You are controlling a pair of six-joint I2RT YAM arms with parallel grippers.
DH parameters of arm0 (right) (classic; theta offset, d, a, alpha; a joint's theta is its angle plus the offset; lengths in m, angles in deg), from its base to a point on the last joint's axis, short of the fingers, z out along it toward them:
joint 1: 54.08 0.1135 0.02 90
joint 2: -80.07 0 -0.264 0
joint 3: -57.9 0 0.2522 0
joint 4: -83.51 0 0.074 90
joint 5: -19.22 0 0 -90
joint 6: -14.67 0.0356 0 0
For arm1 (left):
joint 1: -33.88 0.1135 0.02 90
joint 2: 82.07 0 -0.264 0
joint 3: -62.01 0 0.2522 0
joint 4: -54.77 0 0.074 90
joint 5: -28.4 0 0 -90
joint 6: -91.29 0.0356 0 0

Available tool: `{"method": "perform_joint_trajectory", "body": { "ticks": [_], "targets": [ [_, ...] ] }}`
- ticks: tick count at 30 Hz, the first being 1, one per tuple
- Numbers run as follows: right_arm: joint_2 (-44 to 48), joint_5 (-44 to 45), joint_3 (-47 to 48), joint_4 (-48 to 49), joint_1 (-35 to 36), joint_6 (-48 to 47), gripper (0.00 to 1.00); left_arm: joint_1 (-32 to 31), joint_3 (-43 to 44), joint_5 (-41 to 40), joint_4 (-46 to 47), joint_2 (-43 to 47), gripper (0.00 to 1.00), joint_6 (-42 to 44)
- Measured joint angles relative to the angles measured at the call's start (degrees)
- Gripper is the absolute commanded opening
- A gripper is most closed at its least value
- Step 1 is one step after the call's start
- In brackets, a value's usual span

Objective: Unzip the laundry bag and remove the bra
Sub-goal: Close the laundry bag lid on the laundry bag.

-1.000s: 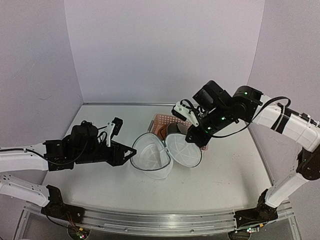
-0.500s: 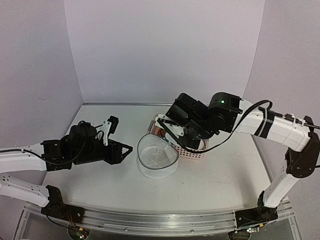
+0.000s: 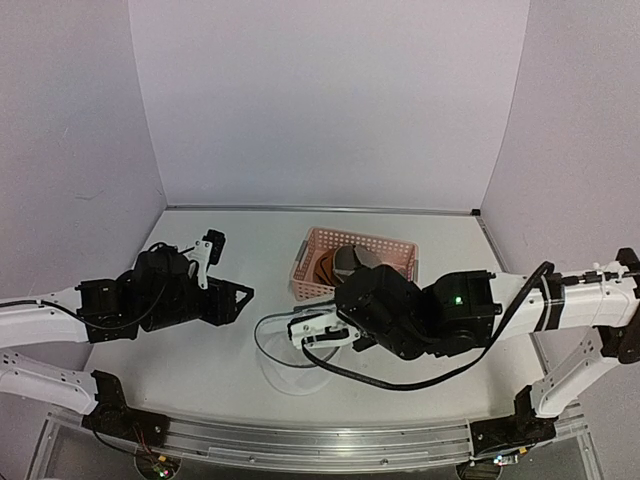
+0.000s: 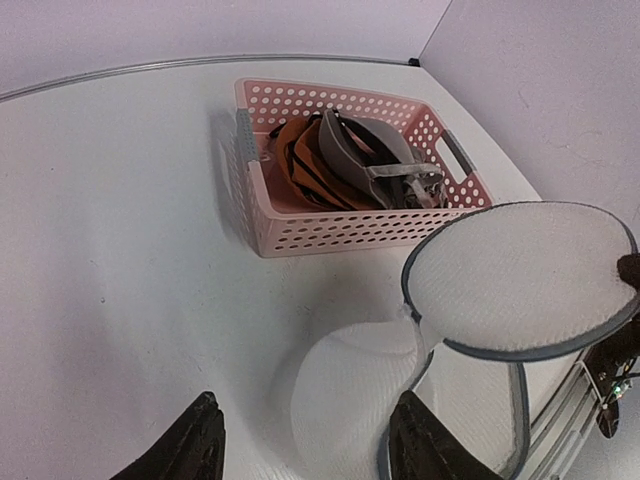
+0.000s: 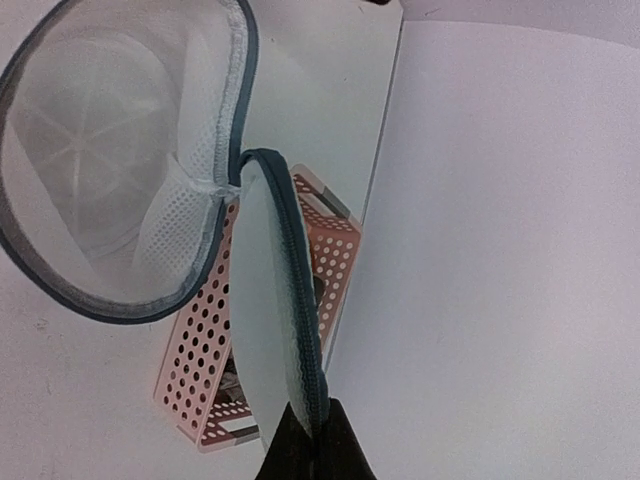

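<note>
The laundry bag [image 3: 285, 368] sits unzipped at the front centre of the table, and its white mesh inside [image 5: 95, 150] shows no contents. Its round lid [image 4: 520, 275] stands up on edge, still joined to the body at one spot. My right gripper [image 3: 303, 335] is shut on the lid's dark zip rim [image 5: 305, 380]. The bra [image 4: 345, 160], orange-brown and grey, lies bunched in the pink basket [image 3: 400, 250]. My left gripper [image 4: 310, 450] hangs open just left of the bag with nothing between its fingers.
The pink perforated basket [image 4: 250, 215] stands behind the bag, toward the back wall. My right arm [image 3: 440, 315] reaches low across the front right of the table. Walls close in the back and both sides.
My right arm has swung from beside the basket down to the front centre, pulling the bag nearer by its lid. The left gripper has drawn back to the left and opened a little wider.
</note>
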Motion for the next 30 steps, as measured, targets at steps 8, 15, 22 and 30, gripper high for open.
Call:
{"method": "perform_joint_trajectory", "body": {
  "ticks": [8, 15, 22, 30],
  "targets": [
    [0.4, 4.3, -12.3, 26.1, 1.6, -18.8, 0.00, 0.0, -1.3, 0.4, 0.1, 0.3, 0.57, -2.2],
    [-0.9, 5.2, -21.2, 51.8, 1.7, -32.1, 0.00, 0.0, -4.8, 2.9, 0.0, 0.1, 0.56, -5.5],
    [-3.0, 5.0, -22.9, 64.1, 3.5, -34.8, 0.00, 0.0, -6.8, 5.0, 0.7, 0.0, 0.56, -8.2],
    [-9.8, 6.2, -22.9, 69.0, 5.2, -30.0, 0.00, 0.0, -8.4, 5.7, 1.8, -2.6, 0.55, -9.8]
  ]
}}
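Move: My right hand still pinches the raised lid by its edge. The laundry bag's middle lies about 9 cm to its left, 2 cm back and some 14 cm below. The pink basket is roughly 20 cm ahead of that hand, 5 cm to its right and 18 cm lower. From my open, empty left hand, the bag's middle is about 9 cm to the right, about level front to back, and 12 cm below; the basket is some 20 cm ahead, 23 cm to the right and 16 cm below. Keeping the lid's edge pinched, I carry my right hand about 6 cm left, bringing the lid over the bag's mouth; it rises a little midway, then dips about 2 cm below its start, while the wrist tips the fingertips upward some 25 degrees and turns slightly counter-clockwise. Meanwhile my left hand, fingers staying open, sinks about 7 cm and slightly back to beside the bag's left rim, tipping further down. ##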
